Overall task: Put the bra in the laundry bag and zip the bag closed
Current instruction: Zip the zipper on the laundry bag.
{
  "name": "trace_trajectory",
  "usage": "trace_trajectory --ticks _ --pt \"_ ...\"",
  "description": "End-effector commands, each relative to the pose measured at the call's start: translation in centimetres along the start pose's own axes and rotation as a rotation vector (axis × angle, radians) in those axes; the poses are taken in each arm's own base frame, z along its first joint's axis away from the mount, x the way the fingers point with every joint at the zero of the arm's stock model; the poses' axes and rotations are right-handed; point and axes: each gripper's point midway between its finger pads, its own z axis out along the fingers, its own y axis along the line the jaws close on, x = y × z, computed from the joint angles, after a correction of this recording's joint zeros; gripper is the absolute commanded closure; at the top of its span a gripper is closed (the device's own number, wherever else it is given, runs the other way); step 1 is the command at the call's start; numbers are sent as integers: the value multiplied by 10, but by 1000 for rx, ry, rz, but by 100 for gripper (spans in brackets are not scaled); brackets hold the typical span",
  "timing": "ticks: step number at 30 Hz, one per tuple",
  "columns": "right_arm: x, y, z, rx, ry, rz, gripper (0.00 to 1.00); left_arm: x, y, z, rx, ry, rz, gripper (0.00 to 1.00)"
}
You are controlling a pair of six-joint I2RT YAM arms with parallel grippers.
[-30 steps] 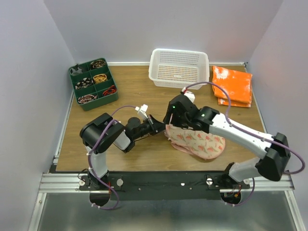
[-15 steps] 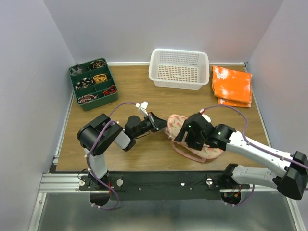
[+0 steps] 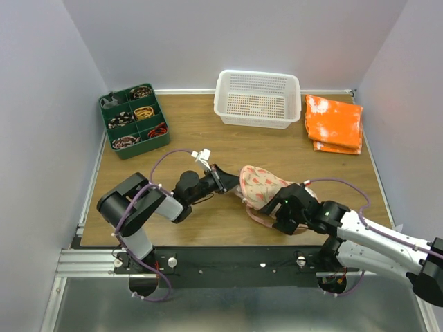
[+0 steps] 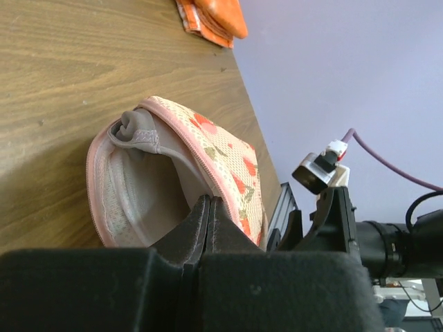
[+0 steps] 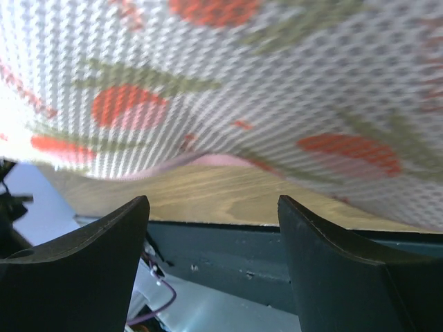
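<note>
The laundry bag (image 3: 266, 185), pale pink with a red fruit print, lies at the table's near middle. In the left wrist view the laundry bag (image 4: 228, 166) gapes along its rim, and the taupe bra (image 4: 136, 133) shows inside at the far end. My left gripper (image 3: 223, 181) is shut, with its tips (image 4: 210, 207) against the bag's left rim; nothing shows between them. My right gripper (image 3: 275, 213) is open at the bag's near side. In the right wrist view the laundry bag (image 5: 277, 83) fills the top, and the open right gripper (image 5: 214, 228) holds nothing.
A white perforated basket (image 3: 257, 98) stands at the back middle. A folded orange cloth (image 3: 334, 123) lies at the back right, and a green compartment tray (image 3: 133, 120) at the back left. The metal rail (image 3: 228, 257) runs just in front of my right gripper.
My right arm pulled back from over the bag toward the near edge, and its jaws spread wider. The bag's top now shows. My left gripper stayed shut at the bag's rim.
</note>
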Motion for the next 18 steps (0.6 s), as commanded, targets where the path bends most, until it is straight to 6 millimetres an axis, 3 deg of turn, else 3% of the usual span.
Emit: trace_trajectory --ticks 1,9,14,18 --pt "-30 11 -1 -27 -156 93 17 3 5 -12 -45 -25 35 100" --pt "-61 21 -2 -60 -298 109 17 8 12 -29 -97 -39 31 100" --pt "-68 15 20 -4 -267 66 17 18 11 -38 -126 -19 49 100" --pt "-81 29 32 -2 -272 12 17 25 14 -47 -153 -9 54 100"
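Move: The laundry bag's middle lies about 9 cm ahead of the right hand, 3 cm to its right and slightly lower; from the left hand, shut on the bag's zipper end, it is some 13 cm right, 4 cm back and 7 cm down. The grey bra shows in the open end, roughly 9 cm ahead and 9 cm left of the right hand. The white basket stands about 42 cm ahead of it and 4 cm left. The laundry bag's zipper end stays pinched in the shut left fingers, which draw it about 3 cm back and 2 cm left, sinking a little. Meanwhile the right hand, fingers kept wide open, goes roughly 6 cm forward and some 2.5 cm right towards the middle of the floral mesh, turning about 10 degrees clockwise and ending close over the mesh. ##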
